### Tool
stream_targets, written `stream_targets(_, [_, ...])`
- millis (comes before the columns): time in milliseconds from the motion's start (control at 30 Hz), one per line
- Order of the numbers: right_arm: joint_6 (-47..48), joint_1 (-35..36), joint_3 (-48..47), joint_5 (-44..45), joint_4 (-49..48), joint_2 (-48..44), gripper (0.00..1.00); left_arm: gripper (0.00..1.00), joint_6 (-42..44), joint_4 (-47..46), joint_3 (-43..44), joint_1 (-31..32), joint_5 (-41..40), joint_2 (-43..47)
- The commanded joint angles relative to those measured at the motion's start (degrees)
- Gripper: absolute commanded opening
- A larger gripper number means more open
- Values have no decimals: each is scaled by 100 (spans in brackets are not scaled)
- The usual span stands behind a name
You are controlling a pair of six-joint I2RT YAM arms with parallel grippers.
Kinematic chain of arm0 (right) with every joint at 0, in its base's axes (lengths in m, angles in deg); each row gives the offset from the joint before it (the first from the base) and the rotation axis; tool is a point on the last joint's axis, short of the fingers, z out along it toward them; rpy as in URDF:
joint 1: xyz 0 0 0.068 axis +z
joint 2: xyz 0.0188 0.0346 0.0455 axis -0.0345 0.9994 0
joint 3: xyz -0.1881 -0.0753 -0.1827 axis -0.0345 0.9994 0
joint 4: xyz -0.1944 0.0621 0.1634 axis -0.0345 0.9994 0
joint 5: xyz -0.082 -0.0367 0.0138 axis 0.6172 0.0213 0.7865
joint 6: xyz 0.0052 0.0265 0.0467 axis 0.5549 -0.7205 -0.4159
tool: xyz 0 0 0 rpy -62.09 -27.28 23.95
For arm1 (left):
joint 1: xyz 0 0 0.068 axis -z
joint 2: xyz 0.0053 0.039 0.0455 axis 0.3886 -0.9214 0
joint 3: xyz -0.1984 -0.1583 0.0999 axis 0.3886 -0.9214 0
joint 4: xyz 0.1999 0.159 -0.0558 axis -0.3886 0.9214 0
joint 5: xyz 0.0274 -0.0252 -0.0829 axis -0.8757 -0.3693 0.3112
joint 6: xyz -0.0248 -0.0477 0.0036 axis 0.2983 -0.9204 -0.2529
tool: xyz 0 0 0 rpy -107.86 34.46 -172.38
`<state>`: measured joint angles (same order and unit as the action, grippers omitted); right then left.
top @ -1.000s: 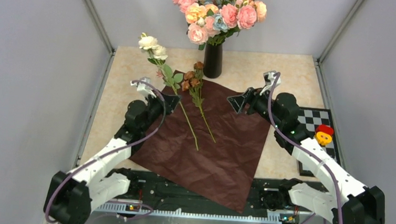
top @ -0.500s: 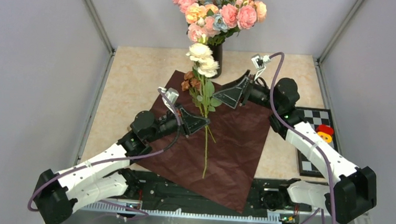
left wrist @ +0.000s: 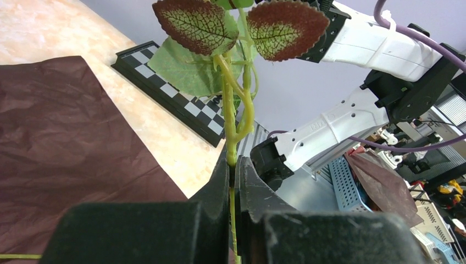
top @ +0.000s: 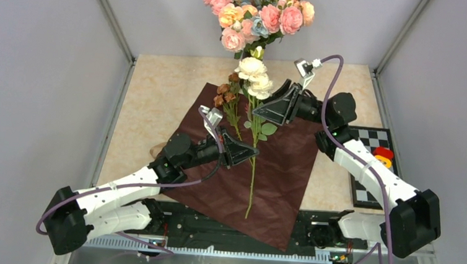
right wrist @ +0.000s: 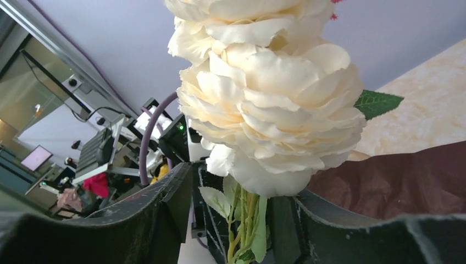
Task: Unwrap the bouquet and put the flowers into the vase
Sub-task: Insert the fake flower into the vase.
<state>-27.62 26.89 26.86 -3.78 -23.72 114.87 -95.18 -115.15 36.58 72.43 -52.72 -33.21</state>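
My left gripper (top: 252,152) (left wrist: 234,163) is shut on the thin green stem (left wrist: 231,118) of the cream-white flowers (top: 253,74), holding it upright above the unfolded maroon paper (top: 277,185). My right gripper (top: 259,112) (right wrist: 242,190) is open, its jaws on either side of the same stem just under the big cream bloom (right wrist: 264,93). One finger stands clear of the stem. A brownish rose stem (top: 228,97) lies on the paper. The vase is hidden behind the lifted blooms.
A large peach, pink and blue bunch (top: 258,12) rises at the back centre. A checkerboard (top: 366,147) with a red and yellow object (top: 382,156) lies at the right. A tan scrap (top: 155,151) sits beside my left arm. Grey walls close in both sides.
My left gripper lifted the white-flowered stem off the table's left side and carried it right to the middle. My right gripper moved in under the blooms and its jaws narrowed.
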Motion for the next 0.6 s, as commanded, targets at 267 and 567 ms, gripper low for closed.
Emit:
stream_targets(267, [54, 75, -47, 70, -280, 62, 21, 0, 71, -341, 236, 80, -22, 90])
stream_targets(567, [343, 76, -4, 195, -150, -88, 0, 0, 220, 132, 422, 80, -104, -9])
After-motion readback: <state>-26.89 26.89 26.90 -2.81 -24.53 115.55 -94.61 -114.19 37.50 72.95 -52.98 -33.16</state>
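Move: The stem just under the white blooms already lies between the right hand's half-open fingertips, level with them. The blooms sit about 4 cm ahead and 8 cm above. The vase stands some 48 cm ahead and 30 cm lower; the brown flowers' heads are roughly 40 cm ahead, 10 cm left and 36 cm below. From the left hand, shut on the same flower lower down, that upper stem lies about 6 cm ahead, 2 cm left and 10 cm up. Staying almost in place, drifting forward by only about half a centimetre and keeping its fingers pointed left, the right hand closes steadily from roughly half open to nearly shut, pinching the stem just beneath the white blooms. The left hand holds still and keeps its pinch lower on the same stem. ##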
